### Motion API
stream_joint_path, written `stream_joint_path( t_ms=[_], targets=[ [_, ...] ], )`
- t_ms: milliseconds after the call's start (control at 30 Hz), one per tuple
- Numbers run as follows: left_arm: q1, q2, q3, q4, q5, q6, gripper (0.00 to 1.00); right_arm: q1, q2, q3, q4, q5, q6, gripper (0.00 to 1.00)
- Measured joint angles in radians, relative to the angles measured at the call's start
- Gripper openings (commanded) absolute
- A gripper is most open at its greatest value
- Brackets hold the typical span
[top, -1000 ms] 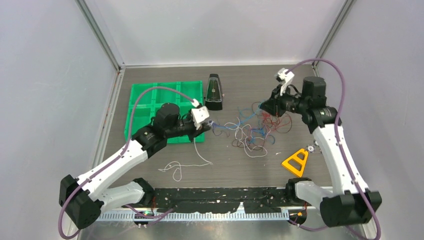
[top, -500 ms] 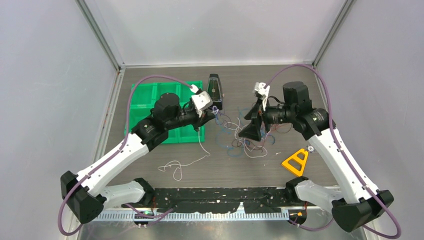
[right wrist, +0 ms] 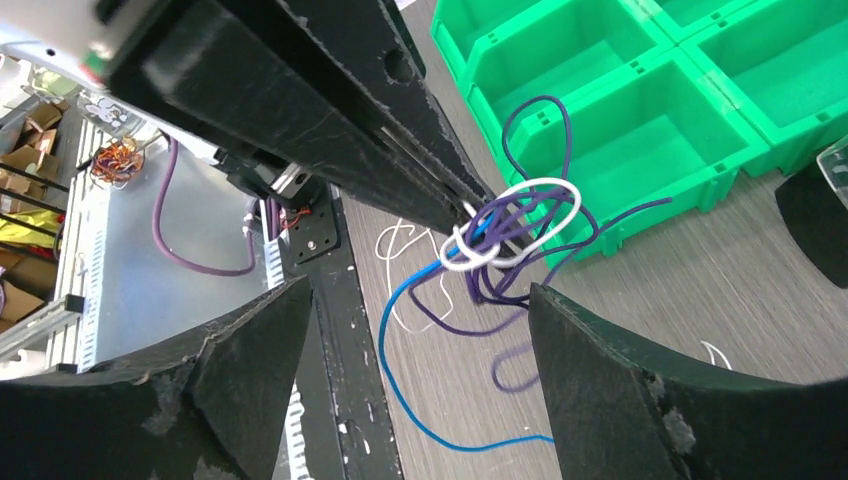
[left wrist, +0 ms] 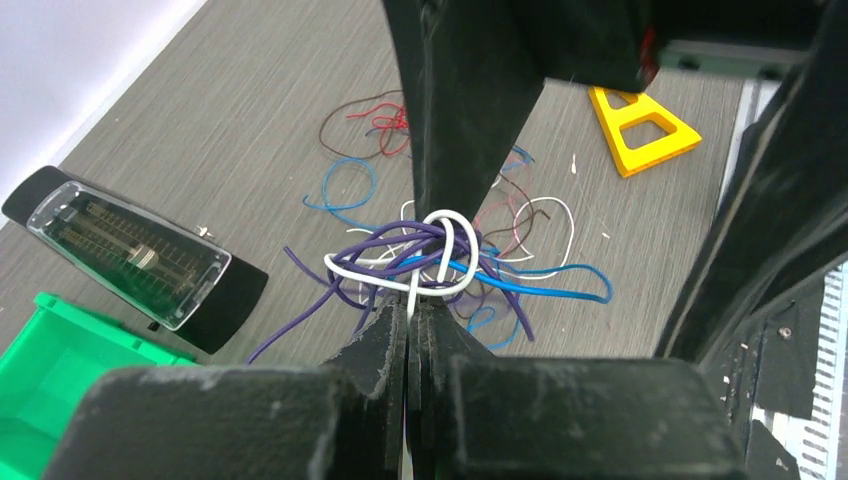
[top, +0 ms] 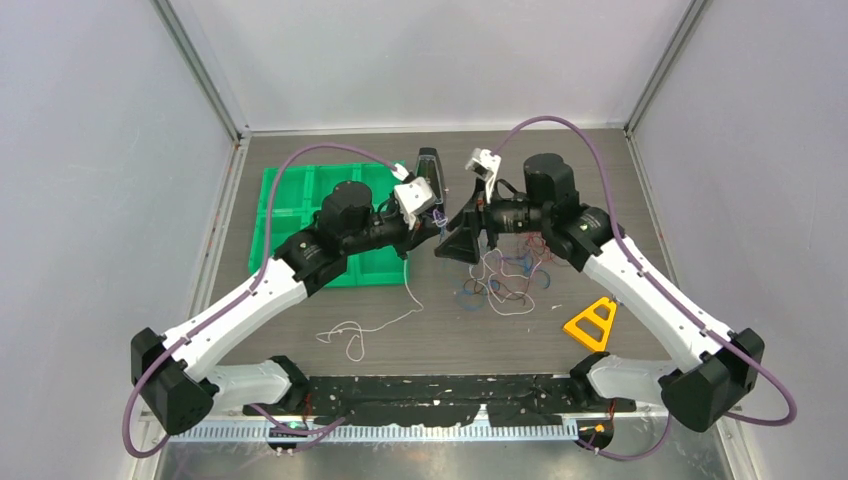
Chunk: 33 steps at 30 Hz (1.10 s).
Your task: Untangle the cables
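Note:
My left gripper (left wrist: 410, 315) is shut on a white cable, just below a knot of cables (left wrist: 440, 250) in white, purple and blue that hangs above the table. In the top view the left gripper (top: 432, 224) sits mid-table beside the metronome. My right gripper (right wrist: 418, 290) faces it and stands open, one finger on each side of the knot of cables (right wrist: 510, 230), touching nothing. A blue cable (right wrist: 420, 380) trails down from the knot. More red, blue and white cables (top: 505, 280) lie in loops on the table under the right arm.
A green compartment tray (top: 300, 215) lies at the left, and a black metronome (top: 428, 165) stands behind the grippers. A yellow triangle (top: 592, 322) rests at the front right. One loose white cable (top: 370, 325) runs along the table near the front.
The right arm swung left from the far right cable pile to face the left gripper, and its jaws opened. The left gripper rose and moved right with its cable.

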Motion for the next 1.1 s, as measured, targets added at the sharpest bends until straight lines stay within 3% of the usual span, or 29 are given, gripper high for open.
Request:
stream_joint_path(
  t_ms=[67,100,133,200,400,700,967,1100],
  targets=[
    [-0.001,0.006,0.011,0.0,-0.002,-0.009,0.0,0.015,0.023,0.0,0.014,0.017,0.007,0.62],
    [-0.001,0.008,0.017,0.0,-0.002,-0.018,0.0,0.02,0.034,0.0,0.019,0.028,0.009,0.29],
    [-0.001,0.01,0.021,0.0,-0.002,-0.023,0.0,0.023,0.043,0.0,0.023,0.036,0.006,0.11],
    [0.001,0.01,0.028,-0.007,-0.003,-0.032,0.0,0.02,0.056,-0.002,0.014,0.077,-0.007,0.06],
    [0.077,0.006,0.043,-0.023,0.029,-0.068,0.0,-0.079,0.023,-0.025,-0.09,0.112,-0.127,0.05],
    [0.216,-0.103,0.043,-0.073,0.088,-0.129,0.0,-0.442,-0.034,-0.118,-0.316,0.216,-0.385,0.05],
    [0.323,-0.159,0.042,-0.11,0.124,-0.132,0.0,-0.509,-0.034,-0.122,-0.387,0.217,-0.479,0.05],
    [0.349,-0.169,0.064,-0.16,0.169,-0.119,0.0,-0.513,-0.013,-0.124,-0.396,0.198,-0.494,0.25]
  ],
)
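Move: The purple-and-blue cable knot, looped in the white cable that the left fingers already pinch, sits at the open right hand's fingertips, about 3 cm ahead and 2 cm left of it. From the left hand the knot is some 3 cm right and 1 cm ahead. The cable pile on the table lies roughly 11 cm right of the right hand, 3 cm farther out and 28 cm below. From the left hand, the green tray's middle is about 23 cm left, 9 cm ahead and 26 cm down. The right fingers close on the purple and blue cables of the knot as the hand eases forward and down, then carry them some 19 cm right, down about 10 cm and a little forward towards the pile, the hand turning clockwise and rolling. The left hand keeps its pinch on the white cable, first nearly still, then draws away about 10 cm left and 5 cm up, over the tray. ##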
